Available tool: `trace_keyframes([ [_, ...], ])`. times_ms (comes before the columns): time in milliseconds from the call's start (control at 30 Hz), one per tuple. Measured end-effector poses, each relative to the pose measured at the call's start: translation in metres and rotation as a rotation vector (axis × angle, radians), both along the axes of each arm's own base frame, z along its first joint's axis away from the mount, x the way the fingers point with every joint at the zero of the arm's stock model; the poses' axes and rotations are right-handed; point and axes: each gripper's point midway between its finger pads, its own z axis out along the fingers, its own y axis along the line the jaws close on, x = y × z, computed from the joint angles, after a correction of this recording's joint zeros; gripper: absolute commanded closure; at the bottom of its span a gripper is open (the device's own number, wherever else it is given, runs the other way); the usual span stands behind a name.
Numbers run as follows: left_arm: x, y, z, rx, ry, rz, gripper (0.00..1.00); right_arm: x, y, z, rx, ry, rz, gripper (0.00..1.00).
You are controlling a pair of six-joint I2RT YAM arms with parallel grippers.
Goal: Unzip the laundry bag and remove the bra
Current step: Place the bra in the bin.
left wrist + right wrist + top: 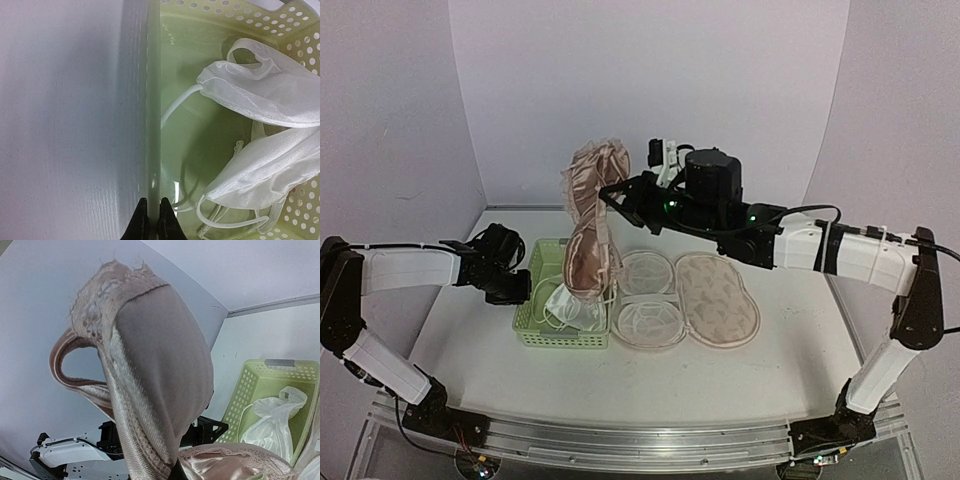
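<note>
The laundry bag (718, 298) lies open flat on the table, its printed beige half to the right and its white cage insert (648, 300) to the left. A pink satin bra (590, 225) hangs in the air above the green basket (525, 325); in the right wrist view the bra (155, 390) fills the frame. My right gripper (616, 195) is shut on the bra's middle and holds it up. My left gripper (154, 220) is shut on the basket's left wall (152, 125).
The green lattice basket (300, 30) holds white garments (270, 95) with thin straps. It stands left of the open bag. The bra's lower cup hangs over the basket's right side. Grey walls close the back and sides.
</note>
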Motion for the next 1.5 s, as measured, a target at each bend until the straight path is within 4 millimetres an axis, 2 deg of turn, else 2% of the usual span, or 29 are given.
trace_keyframes([
  [67, 0.000, 0.000, -0.001, -0.002, -0.002, 0.000, 1.00, 0.002, 0.008, -0.013, -0.012, 0.027, 0.004, 1.00],
  [300, -0.001, 0.000, -0.002, -0.008, -0.005, -0.001, 1.00, 0.009, 0.036, -0.077, -0.092, 0.139, 0.013, 1.00],
  [567, -0.003, 0.000, -0.001, -0.017, -0.014, -0.002, 1.00, 0.025, 0.063, -0.126, -0.137, 0.213, 0.003, 1.00],
  [733, -0.003, -0.001, -0.001, -0.022, -0.012, -0.005, 1.00, 0.038, 0.081, -0.164, -0.171, 0.248, -0.014, 1.00],
  [1067, -0.006, -0.002, 0.000, -0.035, -0.016, -0.012, 1.00, 0.059, 0.093, -0.230, -0.235, 0.316, -0.054, 1.00],
  [1233, -0.006, -0.003, 0.000, -0.040, -0.012, -0.015, 1.00, 0.067, 0.087, -0.260, -0.250, 0.382, -0.071, 0.90],
  [1300, -0.007, -0.003, 0.000, -0.040, -0.012, -0.015, 1.00, 0.071, 0.084, -0.271, -0.253, 0.410, -0.077, 0.80],
  [1400, -0.007, -0.003, 0.000, -0.041, -0.012, -0.014, 1.00, 0.076, 0.080, -0.278, -0.247, 0.441, -0.080, 0.70],
  [1500, -0.006, -0.004, 0.000, -0.047, -0.012, -0.016, 1.00, 0.079, 0.079, -0.275, -0.225, 0.450, -0.073, 0.59],
])
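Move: The bra already hangs from the right hand's shut fingers, high up; the middle of the green bin it is bound for lies about 32 cm below that hand, some 12 cm to its left and 4 cm ahead. In the bin the white pouch is about 8 cm left and 4 cm ahead of the hand, while the open laundry bag's middle is roughly 13 cm right and 2 cm ahead. From the left hand, on the bin's left rim, the bin's middle is about 9 cm right and 1 cm ahead. The right hand carries the hanging bra down into the green bin in one long sweep of nearly 30 cm, drifting about 8 cm left and 8 cm forward as it sinks, its fingers tipping some 30 degrees downward; the leftward part is done well before the bottom. Once low between the bin walls it slows and the fingers part by about a third to let the cloth go, while the left hand keeps its pinch on the bin's left rim and holds practically still. ##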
